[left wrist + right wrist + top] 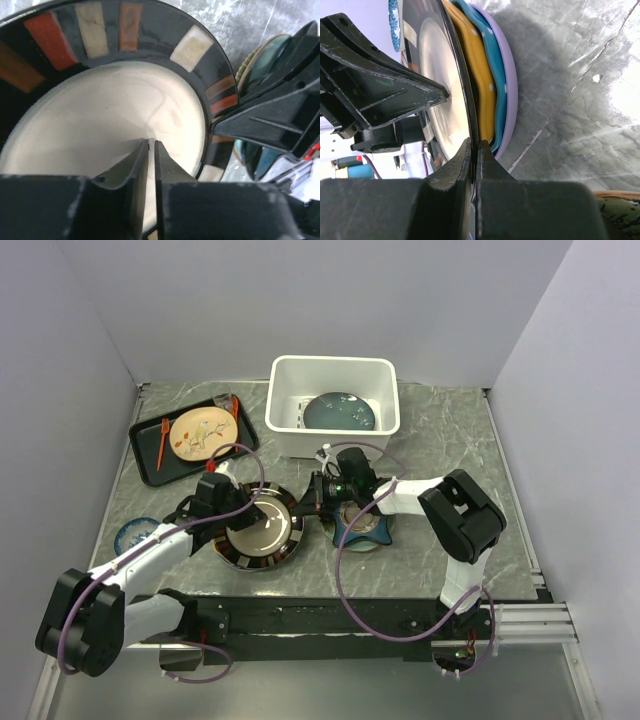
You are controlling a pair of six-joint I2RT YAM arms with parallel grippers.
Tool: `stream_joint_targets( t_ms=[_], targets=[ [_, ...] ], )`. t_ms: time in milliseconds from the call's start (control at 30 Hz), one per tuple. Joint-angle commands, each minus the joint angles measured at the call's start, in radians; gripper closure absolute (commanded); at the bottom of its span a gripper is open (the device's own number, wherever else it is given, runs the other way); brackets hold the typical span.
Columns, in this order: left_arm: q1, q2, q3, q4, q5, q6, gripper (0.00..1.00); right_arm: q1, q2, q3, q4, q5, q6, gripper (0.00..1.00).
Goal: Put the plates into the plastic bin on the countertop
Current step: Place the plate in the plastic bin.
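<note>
A dark-rimmed beige plate point(258, 536) tops a stack on the countertop point(440, 430). Under it lie an orange plate point(483, 85), a blue dotted plate point(500, 75) and a lavender one point(512, 85). My right gripper point(475, 143) is shut on the top plate's right rim point(437, 75). My left gripper point(151, 142) hovers over that plate's beige centre point(110, 115), fingers together with nothing between them. The white plastic bin point(285, 375) at the back holds a teal plate point(340, 412). A navy star-shaped plate point(362, 528) lies under the right arm.
A black tray point(150, 465) with a beige plate point(203, 432) and orange utensils sits at the back left. A small blue bowl point(134, 534) rests near the left wall. Both grippers point(265, 505) point(312, 502) crowd the stack, a hand's width in front of the bin.
</note>
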Motion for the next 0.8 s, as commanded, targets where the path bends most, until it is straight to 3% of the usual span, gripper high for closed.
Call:
stream_joint_targets(
  t_ms=[0, 167, 267, 500, 767],
  targets=[
    [-0.007, -0.046, 0.043, -0.029, -0.011, 0.045, 0.79, 0.012, -0.017, 0.029, -0.038, 0.044, -0.051, 1.0],
    [-0.007, -0.1, 0.097, -0.079, -0.06, 0.082, 0.51, 0.011, -0.061, 0.035, -0.064, 0.062, -0.061, 1.0],
    [-0.007, -0.138, 0.119, -0.09, -0.083, 0.095, 0.4, 0.012, -0.095, 0.04, -0.081, 0.07, -0.064, 1.0],
    [-0.007, -0.209, 0.149, -0.084, -0.118, 0.103, 0.24, 0.008, -0.169, 0.044, -0.106, 0.073, -0.063, 1.0],
    [-0.007, -0.221, 0.208, -0.086, -0.146, 0.124, 0.14, -0.017, -0.224, 0.017, -0.073, 0.05, -0.034, 1.0]
  ],
)
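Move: My right hand has the black-rimmed plate by its right edge, so the plate's middle lies about 8 cm to its left and 4 cm nearer me. The plastic bin it is bound for is about 24 cm ahead and 9 cm to the right, roughly level; the star dish is 14 cm to the right, 1 cm nearer. My left fingertips are almost over the plate's middle, which is 2 cm back and about 1 cm below. I take my closed left fingertips off the plate's cream face and raise that hand some 10 cm, opening the fingers nearly all the way as the wrist tips them up by about 15 degrees. My right hand keeps its pinch on the right rim and, starting a moment later, eases up about 2.5 cm with a slight drift to the right, drawing that edge away from the plates underneath. ##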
